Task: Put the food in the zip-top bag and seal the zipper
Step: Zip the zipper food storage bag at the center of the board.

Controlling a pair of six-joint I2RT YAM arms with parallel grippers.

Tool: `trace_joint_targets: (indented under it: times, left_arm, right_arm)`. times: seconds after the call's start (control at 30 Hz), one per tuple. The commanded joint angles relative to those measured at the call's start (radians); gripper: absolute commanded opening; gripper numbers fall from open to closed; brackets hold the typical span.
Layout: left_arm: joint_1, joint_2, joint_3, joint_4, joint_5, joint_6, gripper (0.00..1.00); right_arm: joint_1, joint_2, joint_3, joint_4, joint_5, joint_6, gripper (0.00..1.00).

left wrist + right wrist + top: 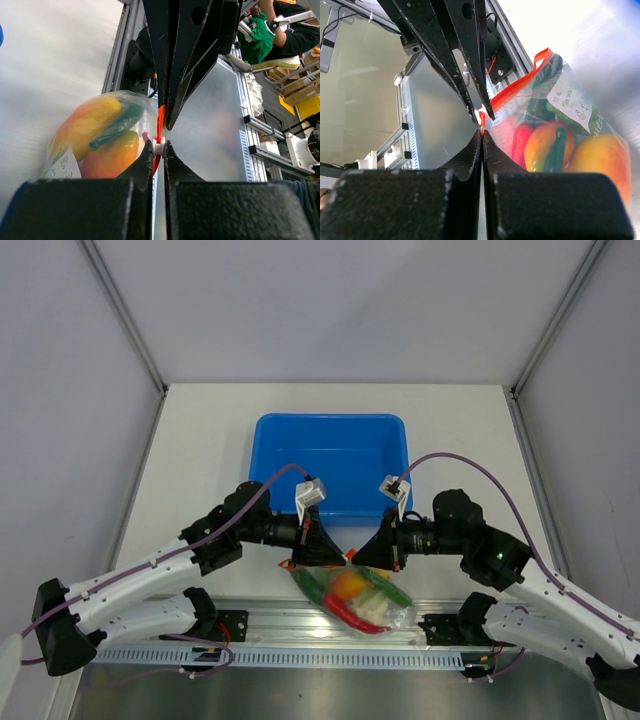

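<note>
The clear zip-top bag (357, 602) holds the food and hangs between my two grippers over the table's near edge. Red chili (345, 615), orange fruit (349, 584) and green pieces show through it. My left gripper (340, 558) is shut on the small white slider (158, 146) on the orange-red zipper (160, 117). My right gripper (362, 559) is shut on the zipper strip's end (482, 120), tip to tip with the left one. In the left wrist view the bag (97, 142) lies left of my gripper (158, 145). In the right wrist view the bag (560, 132) lies right of my gripper (482, 131).
A blue plastic tub (330, 430) stands just behind the grippers at mid-table. A slotted metal rail (300, 650) runs along the near edge between the arm bases. White walls enclose the table on the left, right and back.
</note>
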Motion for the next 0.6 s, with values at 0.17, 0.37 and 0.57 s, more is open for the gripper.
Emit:
trace_joint_targets:
  times: [0.17, 0.37, 0.57]
  left_arm:
    - [0.003, -0.056, -0.021, -0.068, 0.009, 0.021, 0.01]
    - [0.003, -0.067, -0.012, -0.061, 0.015, 0.023, 0.01]
    - [0.003, -0.063, -0.001, -0.054, 0.023, 0.021, 0.01]
  right_arm:
    - [0.000, -0.016, 0.078, 0.047, 0.011, -0.028, 0.00]
    - [0.000, 0.044, 0.092, 0.054, -0.118, -0.036, 0.00]
    - [0.000, 0.073, 0.095, 0.063, -0.135, -0.044, 0.23]
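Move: The left fingers hold the white slider; the zipper end in the right fingers is about 3 cm to their right, level with them. From the left hand, the food in the bag hangs about 10 cm below, 3 cm back and 2 cm right, and the zipper's left corner is roughly 11 cm left and 3 cm lower. From the right hand, whose shut fingers pinch that zipper end, the slider lies about 3 cm left. Open the right gripper about a fifth to release its pinch on the zipper end, easing that hand about 1 cm left and a little back and up, with a slight counter-clockwise turn. Meanwhile keep the left fingers shut on the slider and draw it about 1 cm left and slightly back. ##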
